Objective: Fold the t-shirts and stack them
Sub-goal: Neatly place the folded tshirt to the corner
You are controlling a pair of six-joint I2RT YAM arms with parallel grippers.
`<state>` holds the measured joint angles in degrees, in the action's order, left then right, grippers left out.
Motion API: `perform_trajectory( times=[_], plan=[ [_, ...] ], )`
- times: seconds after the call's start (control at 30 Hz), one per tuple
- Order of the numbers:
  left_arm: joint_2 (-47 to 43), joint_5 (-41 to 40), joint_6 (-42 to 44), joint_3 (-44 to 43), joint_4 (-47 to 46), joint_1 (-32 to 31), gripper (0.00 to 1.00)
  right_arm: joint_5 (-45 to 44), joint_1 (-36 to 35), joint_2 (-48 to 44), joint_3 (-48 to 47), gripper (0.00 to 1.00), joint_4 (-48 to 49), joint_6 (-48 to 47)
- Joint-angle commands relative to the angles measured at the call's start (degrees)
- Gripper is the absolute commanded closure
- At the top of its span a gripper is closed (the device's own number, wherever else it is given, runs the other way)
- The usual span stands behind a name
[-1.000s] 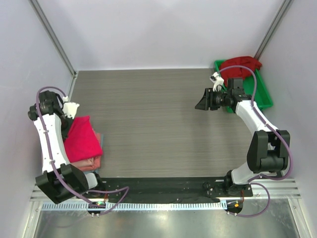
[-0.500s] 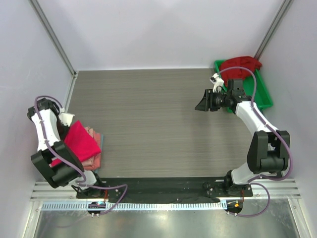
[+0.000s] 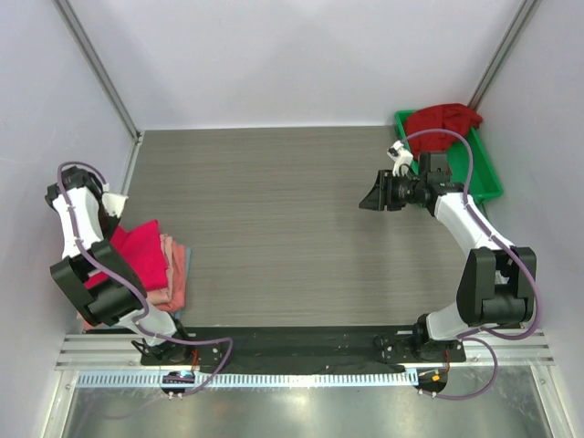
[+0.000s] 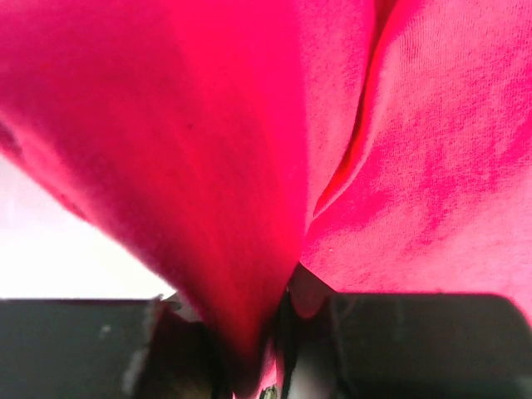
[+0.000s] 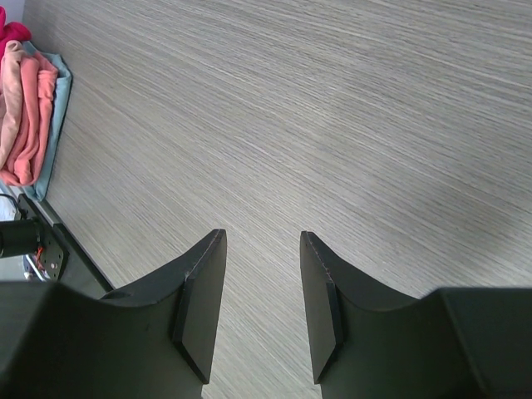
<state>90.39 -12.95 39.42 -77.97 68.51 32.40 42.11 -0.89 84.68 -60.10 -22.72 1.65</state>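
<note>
A bright pinkish-red t-shirt [image 3: 139, 254] lies draped over the pale salmon-pink folded t-shirts [image 3: 175, 278] at the table's left edge. My left gripper [image 3: 113, 219] is at the shirt's far left corner. In the left wrist view the red cloth [image 4: 399, 166] fills the frame and a fold of it runs down between the jaws, so my left gripper [image 4: 249, 366] is shut on it. A darker crimson t-shirt [image 3: 443, 119] lies bunched in the green tray [image 3: 485, 175]. My right gripper [image 3: 374, 193] [image 5: 262, 307] hovers open over bare table, with nothing between its fingers.
A light blue edge [image 3: 189, 260] shows under the salmon stack [image 5: 25, 125]. The left wall is close beside my left arm. The black base rail [image 3: 292, 342] runs along the near edge. The grey wood-grain table [image 3: 274, 210] lies between the two arms.
My left arm has swung back and toward the left wall, and the bright shirt has come down from a raised bundle to lie flatter on the salmon stack. The right arm has barely shifted.
</note>
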Motion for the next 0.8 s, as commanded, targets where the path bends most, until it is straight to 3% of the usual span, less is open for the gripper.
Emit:
perform_trajectory(
  times=[0.0, 0.07, 0.1, 0.17, 0.2, 0.33, 0.47, 0.53, 0.6, 0.67, 0.77],
  plan=[
    [-0.4, 0.6, -0.6, -1.9, -1.8, -0.4, 0.79, 0.3, 0.2, -2.9, 0.3, 0.53, 2.1, 0.2],
    [-1.3, 1.7, -1.2, -1.9, -1.8, -1.3, 0.71, 0.4, 0.2, -2.9, 0.5, 0.53, 2.1, 0.2],
    [-1.9, 2.3, -1.4, -2.3, -1.9, -1.6, 0.61, 0.3, 0.2, -2.9, 0.5, 0.53, 2.2, 0.2],
    [-4.6, 5.6, -3.5, -3.7, -2.8, -2.3, 0.58, 0.3, 0.2, -3.0, 0.6, 0.53, 2.2, 0.1],
    [-5.9, 7.5, -4.9, -4.6, -3.4, -2.6, 0.47, 0.2, 0.2, -3.0, 0.6, 0.53, 2.2, 0.1],
    [-12.1, 16.1, -13.6, -12.1, -8.9, -5.1, 0.32, -0.3, 0.2, -3.9, 1.0, 0.53, 2.4, 0.2],
    [-12.6, 18.8, -25.4, -19.8, -8.7, -14.6, 0.13, -2.2, 0.1, -5.0, 2.0, 0.50, 2.6, 0.1],
    [-11.6, 18.8, -29.1, -21.9, -7.7, -18.6, 0.12, -3.4, 0.1, -5.6, 2.4, 0.48, 3.5, 0.5],
    [-10.3, 20.8, -35.3, -22.6, -7.2, -22.6, 0.00, -5.5, 0.2, -7.1, 3.2, 0.41, 4.3, 1.2],
    [-10.0, 24.8, -37.8, -18.7, -9.8, -23.7, 0.00, -6.6, 0.2, -7.9, 3.5, 0.33, 5.3, 1.2],
    [-7.0, 21.7, -37.4, -17.7, -8.5, -26.3, 0.00, -7.5, 0.2, -6.9, 2.5, 0.27, 5.5, 0.4]
  ],
)
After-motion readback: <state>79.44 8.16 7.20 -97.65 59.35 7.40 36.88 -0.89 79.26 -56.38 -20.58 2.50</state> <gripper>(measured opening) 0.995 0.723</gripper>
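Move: The left fingers still pinch the red t-shirt near its far-left corner. The shirt's middle lies about 7 cm to this hand's right, 5 cm back and roughly 4 cm lower. The pink clothes under the shirt are centred some 9 cm back, 8 cm to the right and 9 cm below the hand. From the idle right hand the shirt is far off, about 55 cm left, 12 cm back and slightly lower. The left fingers let go of the red t-shirt, opening from nearly shut to wide. Barely moving at first, the hand then sweeps up, right and forward, away from the stack, each by about 15 to 20 cm, dipping slightly at the end as the wrist tips up some 50 degrees from pointing down. The right hand stays nearly in place and opens its fingers wider late on. ##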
